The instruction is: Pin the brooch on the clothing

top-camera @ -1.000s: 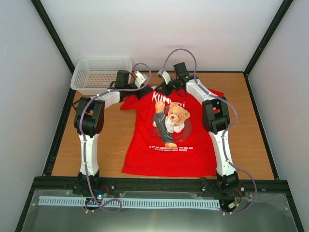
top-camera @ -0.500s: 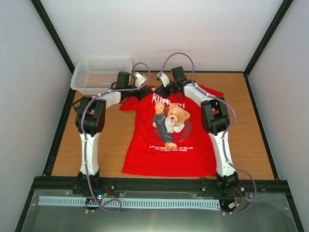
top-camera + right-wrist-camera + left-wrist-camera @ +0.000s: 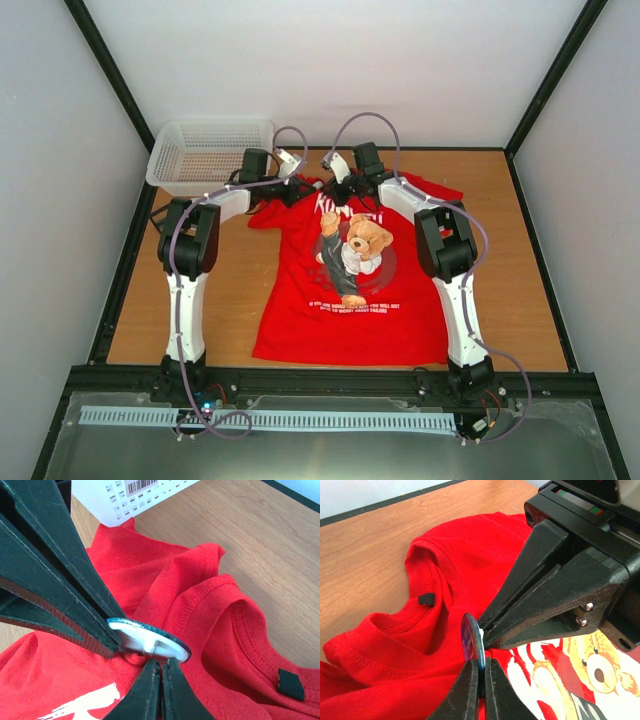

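Note:
The red T-shirt, the clothing point(image 3: 345, 300), lies flat on the table with its collar point(image 3: 427, 625) at the far end. Both grippers meet just in front of the collar. My left gripper point(image 3: 481, 666) is shut on the edge of the small round dark-blue brooch point(image 3: 471, 639) and holds it on edge above the cloth. In the right wrist view the brooch point(image 3: 145, 636) shows its white back. My right gripper point(image 3: 161, 664) is shut, its tips against that back where a fold of red cloth rises. In the top view the brooch is hidden between the two grippers.
A white mesh basket point(image 3: 205, 150) stands at the back left, close to the shirt's sleeve point(image 3: 150, 550). Bare wooden table point(image 3: 520, 260) lies on both sides of the shirt. Black frame rails run along the table's edges.
The right arm's wrist has shifted slightly left and nearer, toward the collar. Both grippers stay shut at the same spot.

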Controlling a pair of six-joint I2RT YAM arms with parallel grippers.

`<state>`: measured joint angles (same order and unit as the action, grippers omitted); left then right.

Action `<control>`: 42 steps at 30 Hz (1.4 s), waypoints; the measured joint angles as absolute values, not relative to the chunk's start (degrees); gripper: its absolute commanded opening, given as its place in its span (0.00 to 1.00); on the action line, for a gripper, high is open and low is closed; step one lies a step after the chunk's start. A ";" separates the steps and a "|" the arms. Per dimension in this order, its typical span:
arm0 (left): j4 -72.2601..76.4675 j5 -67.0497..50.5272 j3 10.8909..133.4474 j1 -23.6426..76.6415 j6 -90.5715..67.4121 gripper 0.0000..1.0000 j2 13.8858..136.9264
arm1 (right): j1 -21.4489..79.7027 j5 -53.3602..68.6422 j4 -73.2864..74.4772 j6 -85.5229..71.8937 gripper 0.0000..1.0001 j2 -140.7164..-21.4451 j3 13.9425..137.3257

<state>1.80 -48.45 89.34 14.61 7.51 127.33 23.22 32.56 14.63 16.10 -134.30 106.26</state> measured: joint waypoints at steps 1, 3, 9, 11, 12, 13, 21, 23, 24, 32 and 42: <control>1.78 -48.82 89.56 14.61 7.07 0.01 127.66 | 23.27 32.32 13.96 16.08 0.03 -134.17 105.71; 1.76 -49.45 89.73 14.59 6.42 0.01 128.07 | 23.31 32.03 12.91 16.05 0.03 -133.86 104.60; 1.67 -49.56 89.73 14.55 5.78 0.01 128.22 | 23.33 31.68 11.79 16.01 0.04 -133.40 103.66; 1.63 -49.65 89.73 14.50 5.82 0.01 128.22 | 23.11 31.64 12.14 15.79 0.06 -133.21 103.70; 1.61 -49.84 89.73 14.46 5.82 0.01 128.22 | 23.03 31.73 12.75 15.75 0.08 -133.12 103.88; 1.58 -50.04 89.73 14.46 5.85 0.01 128.22 | 22.92 31.92 13.67 15.66 0.10 -133.08 104.25; -0.23 -55.94 91.83 14.31 6.33 0.01 128.42 | 20.05 33.89 18.81 17.10 0.33 -130.50 105.10; -0.86 -57.41 92.38 14.31 6.57 0.01 128.42 | 19.42 33.65 19.79 17.78 0.38 -129.62 105.03; -1.08 -58.70 92.47 14.28 6.61 0.01 128.42 | 18.94 33.69 19.81 18.20 0.41 -129.27 104.95; -2.98 -63.02 92.53 14.94 7.07 0.01 128.40 | 16.91 39.46 18.06 21.32 0.57 -124.20 98.70; -4.23 -63.35 93.17 14.76 7.70 0.01 128.42 | 17.06 48.84 14.61 22.02 0.65 -121.64 93.03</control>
<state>-4.23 -63.35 93.17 14.76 7.70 128.42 17.06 48.84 14.61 22.02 -121.64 93.03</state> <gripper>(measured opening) 0.038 0.645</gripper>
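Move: The brooch is still between the left fingertips, its middle about 1 cm ahead and 2 cm right of that hand. From the nearly shut right fingers, at cloth beside its back, it lies about 2 cm left and level fore and aft. The KUNGFU lettering is some 5 cm back and 7 cm right of the left hand, roughly 6 cm lower; the white basket is about 6 cm ahead, 23 cm left and 5 cm lower. Right fingers let go, withdraw about 6 cm right and up, then back; left carries the brooch 3 cm back. ##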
